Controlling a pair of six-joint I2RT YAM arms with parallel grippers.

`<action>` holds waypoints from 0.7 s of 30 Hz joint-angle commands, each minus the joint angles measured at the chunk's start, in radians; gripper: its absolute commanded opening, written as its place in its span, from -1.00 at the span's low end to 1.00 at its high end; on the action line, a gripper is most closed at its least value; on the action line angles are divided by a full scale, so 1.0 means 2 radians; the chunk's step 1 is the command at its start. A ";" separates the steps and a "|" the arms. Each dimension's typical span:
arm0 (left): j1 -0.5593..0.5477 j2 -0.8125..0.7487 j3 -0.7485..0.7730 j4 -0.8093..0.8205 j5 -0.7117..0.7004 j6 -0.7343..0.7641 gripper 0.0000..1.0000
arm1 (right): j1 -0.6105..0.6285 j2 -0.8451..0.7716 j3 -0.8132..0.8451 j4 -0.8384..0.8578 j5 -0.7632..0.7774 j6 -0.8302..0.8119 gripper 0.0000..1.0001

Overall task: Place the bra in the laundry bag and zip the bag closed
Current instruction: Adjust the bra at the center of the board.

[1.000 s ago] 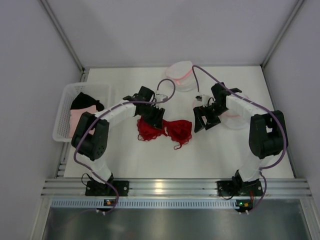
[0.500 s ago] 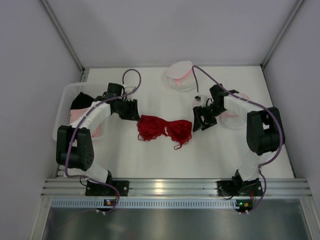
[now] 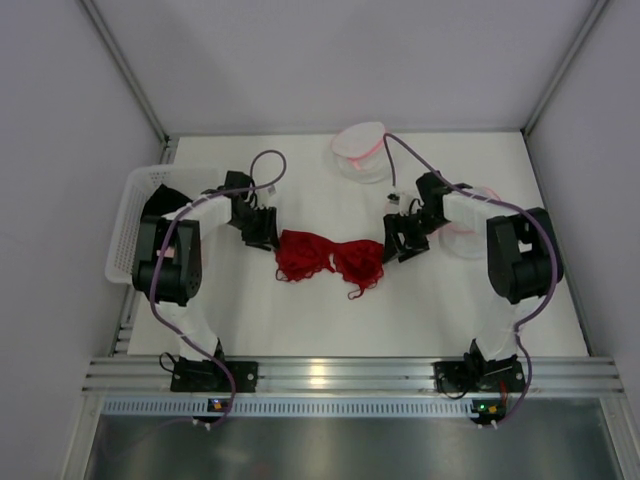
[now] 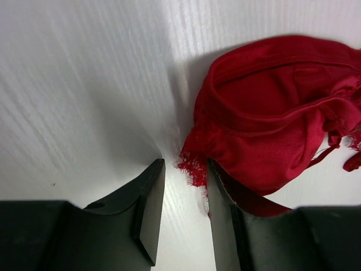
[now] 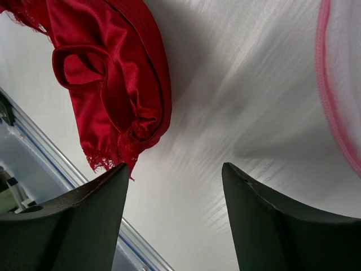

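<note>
The red bra point(image 3: 330, 258) lies spread flat on the white table between my two grippers. My left gripper point(image 3: 264, 236) stands open at the bra's left end. In the left wrist view the bra point(image 4: 271, 107) has its lace fringe just inside the narrow gap of that gripper point(image 4: 185, 169), with bare table between the fingers. My right gripper point(image 3: 400, 245) is open at the bra's right end. Seen from the right wrist, the bra point(image 5: 113, 79) ends beside the left finger, and that gripper point(image 5: 175, 172) holds nothing. A white mesh laundry bag point(image 3: 362, 150) with pink trim sits at the back.
A second pink-trimmed mesh bag point(image 3: 468, 238) lies partly under my right arm; its edge point(image 5: 338, 96) shows in the right wrist view. A white basket point(image 3: 128, 225) with black and pink clothes stands at the left. White walls close in three sides.
My left gripper pulled off the bra's left cup to its left end, and the arm swung left. My right gripper narrowed somewhat and edged toward the bra's right end.
</note>
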 commanded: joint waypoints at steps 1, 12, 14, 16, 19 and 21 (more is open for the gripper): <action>0.004 0.005 0.019 0.039 0.045 0.010 -0.18 | 0.005 0.009 0.003 0.031 -0.027 0.009 0.36; 0.016 0.008 0.014 0.052 0.096 0.006 -0.86 | 0.009 0.045 0.028 0.050 -0.059 0.028 -0.05; 0.021 -0.009 0.008 0.051 0.101 0.009 -1.00 | 0.012 0.049 0.033 0.053 -0.067 0.030 -0.25; 0.024 -0.024 0.004 0.051 0.109 0.012 -1.00 | 0.013 0.054 0.036 0.058 -0.075 0.031 -0.44; 0.024 -0.049 -0.004 0.051 0.126 0.011 -1.00 | 0.016 0.055 0.037 0.069 -0.094 0.051 -0.62; 0.024 -0.063 -0.007 0.051 0.137 -0.001 -1.00 | 0.018 0.056 0.040 0.075 -0.103 0.055 -0.82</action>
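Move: Just off the fingertips, about 1 cm to the right of the left hand and 1 cm lower, lies the bra's left end; the bra's middle is some 14 cm to this hand's right, 5 cm back and 2 cm lower. The bra's right end sits about 3 cm left of the right hand, 1 cm ahead and 1 cm below. The empty mesh bag is roughly 20 cm right and 9 cm ahead of the right hand, 3 cm lower. Closing in on the bra from both sides: the left hand eases about 2 cm right and slightly forward, tilting its fingers in some 10 degrees, shuts them on the bra's left end and then starts lifting it. The right hand travels left about 3 cm and a little forward, dipping first, its wide-open fingers nearly closing to pinch the right end. ##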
